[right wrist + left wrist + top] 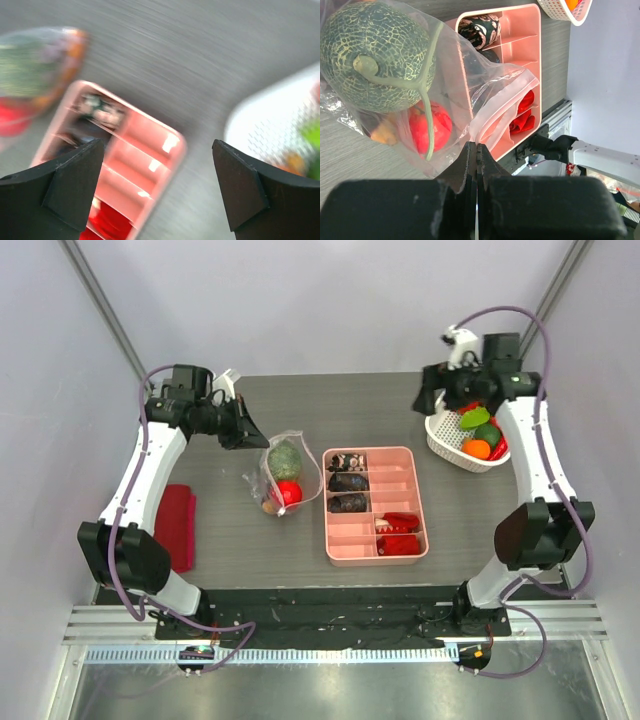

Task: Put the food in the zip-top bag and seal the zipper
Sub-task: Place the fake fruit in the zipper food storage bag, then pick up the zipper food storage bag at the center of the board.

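The zip-top bag (285,472) lies on the table left of the pink tray, its mouth lifted. Inside it are a netted green melon (375,55), a red tomato (432,125) and an orange piece (382,134). My left gripper (477,147) is shut on the bag's edge close to the whitish zipper strip (502,102); in the top view the left gripper (250,438) is at the bag's upper left. My right gripper (157,145) is open and empty, hovering over the table between tray and basket. In the top view the right gripper (437,400) is near more food, a green piece (475,420) and an orange one (477,448).
A white basket (440,443) at the back right holds the loose food. A pink compartment tray (412,502) with dark lumps and red pieces sits mid-table. A red folded cloth (176,525) lies at the left edge. The right wrist view is motion-blurred.
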Controlling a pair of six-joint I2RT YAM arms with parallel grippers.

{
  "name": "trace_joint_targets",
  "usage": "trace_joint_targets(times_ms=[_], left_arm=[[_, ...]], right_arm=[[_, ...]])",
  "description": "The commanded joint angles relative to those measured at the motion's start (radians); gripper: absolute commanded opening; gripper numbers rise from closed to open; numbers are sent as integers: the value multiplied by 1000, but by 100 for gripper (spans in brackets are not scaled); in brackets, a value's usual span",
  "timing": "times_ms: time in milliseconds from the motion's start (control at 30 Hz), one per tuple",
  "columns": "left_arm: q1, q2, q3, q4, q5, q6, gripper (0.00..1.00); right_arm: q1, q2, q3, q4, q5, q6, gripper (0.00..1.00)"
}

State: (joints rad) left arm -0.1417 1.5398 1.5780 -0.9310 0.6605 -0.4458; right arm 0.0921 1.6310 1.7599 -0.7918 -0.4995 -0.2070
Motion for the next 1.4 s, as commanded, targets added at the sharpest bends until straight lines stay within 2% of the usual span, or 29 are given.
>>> trace_joint_targets(times_ms=[0, 67, 167, 200, 300, 667, 767, 800, 867, 900, 967, 1000, 1067, 1100, 1200, 1233, 1367], left_arm=[[2, -24, -9, 46, 25, -8, 0], [2, -26, -15, 47, 27, -8, 0], [2, -26, -23, 52, 28, -13, 0], [2, -27, -23, 55, 28, -14, 0], [2, -24, -26, 61, 27, -17, 0], [2, -53, -42, 55, 68, 12, 1], [1, -76, -59, 58, 74, 39, 13], [1, -86, -68, 61, 79, 50, 23], [-4, -121, -82, 67, 80, 73, 35], [-10, -136, -99, 73, 73, 108, 44], [-30, -180, -111, 66, 29, 163, 52], [-71, -194, -125, 58, 8, 221, 58], [-119, -239, -144, 41, -38, 286, 64], [-172, -254, -170, 41, -105, 315, 69], [-264, -302, -223, 35, -238, 426, 73], [-335, -311, -237, 35, -269, 473, 74], [-511, -368, -317, 96, -470, 519, 75]], right_arm=[[-199, 42, 6, -165, 79, -43, 92], [-282, 90, 24, -210, 165, -80, 91], [-340, 145, 36, -224, 257, -95, 90], [-345, 157, 36, -225, 321, -97, 90], [-348, 202, 20, -227, 389, -95, 92], [-348, 279, -59, -165, 407, -48, 92], [-348, 296, -85, -130, 415, -48, 92], [-348, 299, -94, -121, 417, -46, 92], [-348, 302, -102, -90, 417, -39, 93], [-348, 305, -105, -83, 415, -32, 93], [-347, 309, -105, -63, 406, -17, 93], [-347, 309, -105, -54, 403, -9, 93], [-347, 317, -105, -37, 392, 4, 93], [-347, 319, -103, -32, 392, 9, 93], [-348, 336, -103, -26, 392, 21, 93], [-348, 336, -105, -23, 392, 24, 93], [-348, 328, -106, -18, 369, 35, 93]])
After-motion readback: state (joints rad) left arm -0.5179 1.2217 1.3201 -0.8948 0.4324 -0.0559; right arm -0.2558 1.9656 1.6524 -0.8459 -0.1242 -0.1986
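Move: The right hand's likely next piece, the orange in the basket, lies about 18 cm to its right, 2 cm ahead and 24 cm below. At that height the avocado is 6 cm ahead and 22 cm right, and the red chili 3 cm ahead and 25 cm right. The near end of the bag's mouth lies some 13 cm back, 4 cm right and 6 cm below the left hand; the melon is 3 cm ahead, 4 cm right, 13 cm down, and the tomato 5 cm back, 4 cm right, 15 cm down. After holding almost still, the left hand lets go of the bag's rim, opening wide as it draws back about 11 cm and a little right to the near end of the mouth, rolling some 40 degrees about its fingers' line. The right hand, empty and wide open, first swings about 21 cm right while sinking, then keeps lowering, 20 cm in all, over the basket, turning clockwise to point steeply down. ##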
